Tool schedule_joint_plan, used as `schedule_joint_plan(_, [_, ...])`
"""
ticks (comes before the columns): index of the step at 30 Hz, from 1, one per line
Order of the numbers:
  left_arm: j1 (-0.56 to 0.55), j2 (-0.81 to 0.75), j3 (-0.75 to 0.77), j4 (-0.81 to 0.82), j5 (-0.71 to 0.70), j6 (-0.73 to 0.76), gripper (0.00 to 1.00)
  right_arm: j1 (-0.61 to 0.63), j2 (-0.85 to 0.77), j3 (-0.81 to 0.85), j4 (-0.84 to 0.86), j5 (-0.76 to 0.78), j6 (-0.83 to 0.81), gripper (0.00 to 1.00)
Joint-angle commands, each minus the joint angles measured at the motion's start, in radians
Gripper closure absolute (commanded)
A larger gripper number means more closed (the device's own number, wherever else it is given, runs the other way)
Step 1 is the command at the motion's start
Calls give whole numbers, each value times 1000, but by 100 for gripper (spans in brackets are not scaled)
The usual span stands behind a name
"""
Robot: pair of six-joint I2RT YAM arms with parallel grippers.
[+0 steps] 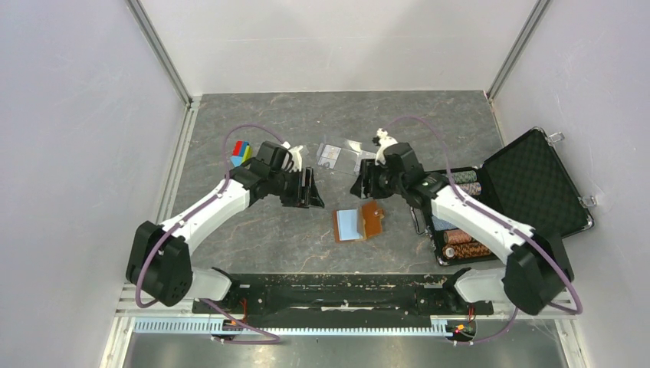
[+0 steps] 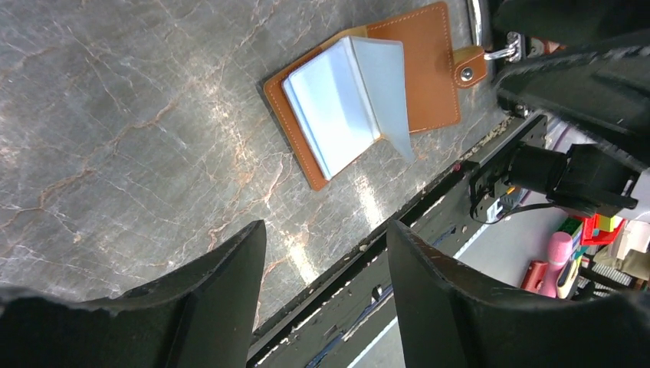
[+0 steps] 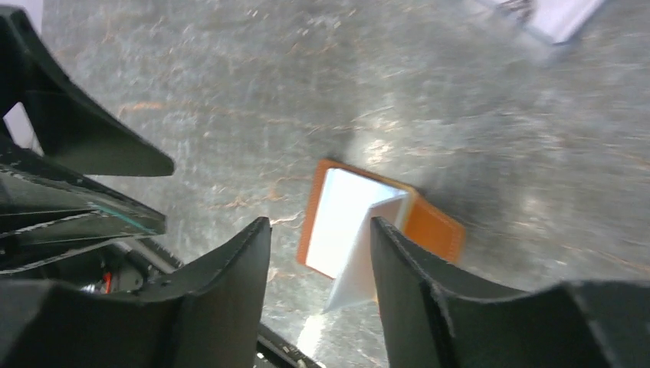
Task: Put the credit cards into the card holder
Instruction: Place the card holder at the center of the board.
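The brown card holder (image 1: 375,218) lies open on the table between both arms, a pale blue leaf standing up from its middle. It also shows in the left wrist view (image 2: 430,70) and the right wrist view (image 3: 438,228). My left gripper (image 1: 308,188) hovers up and to the left of it, open and empty (image 2: 326,231). My right gripper (image 1: 362,185) hangs just above it, open with nothing between its fingers (image 3: 320,224). A pale credit card (image 1: 329,156) lies in the clear tray (image 1: 352,148) behind the grippers, and its corner (image 3: 563,15) shows in the right wrist view.
A big black foam-lined case (image 1: 529,184) stands open at the right, with stacks of poker chips (image 1: 465,249) in its base. A small multicoloured block (image 1: 241,151) sits behind the left arm. White walls enclose the table on three sides.
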Motion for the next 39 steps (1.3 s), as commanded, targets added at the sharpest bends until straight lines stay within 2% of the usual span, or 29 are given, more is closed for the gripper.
schedule_joint_plan(1, [-14, 21, -15, -6, 21, -42, 35, 55, 125, 54, 15, -138, -58, 54])
schedule_joint_plan(4, [-18, 25, -19, -6, 11, -48, 35, 83, 204, 69, 15, -156, -69, 71])
schedule_joint_plan(8, [-24, 36, -28, 3, 8, -57, 35, 101, 311, 126, -29, -166, -103, 83])
schedule_joint_plan(13, [-43, 64, -37, 9, 2, -74, 36, 110, 357, 251, -221, -6, -177, 86])
schedule_joint_plan(18, [-95, 106, -31, 46, -11, -99, 38, 109, 361, 283, -343, 99, -229, 91])
schedule_joint_plan(24, [-176, 206, 20, 97, -44, -133, 46, 108, 349, 206, -348, 95, -252, 94])
schedule_joint_plan(31, [-215, 339, 134, 123, -43, -147, 57, 100, 328, 143, -358, 121, -252, 100])
schedule_joint_plan(35, [-248, 409, 190, 154, -46, -164, 63, 83, 311, 99, -351, 118, -261, 100])
schedule_joint_plan(39, [-274, 503, 214, 169, -83, -175, 76, 46, 305, 51, -317, 79, -263, 100])
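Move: The open card holder, its clear sleeve standing up at the spine, lies about 5 cm back and 2 cm left of my right hand, some 13 cm below. From my left hand it is about 12 cm to the right, 1 cm back and 12 cm down. From my right hand, the clear card pouch lies about 14 cm ahead and 5 cm left, and the chip case 25 cm right and 4 cm back. My right hand drops onto the open card holder, reaching left past the standing sleeve as my fingers shut, lifts slightly, then sweeps about 8 cm right, back and down with its left side rolling down some 30 degrees, fingertips pressing the sleeve onto the right leaf. My left hand comes some 10 cm right and 7 cm down over the left half, closing about halfway. ##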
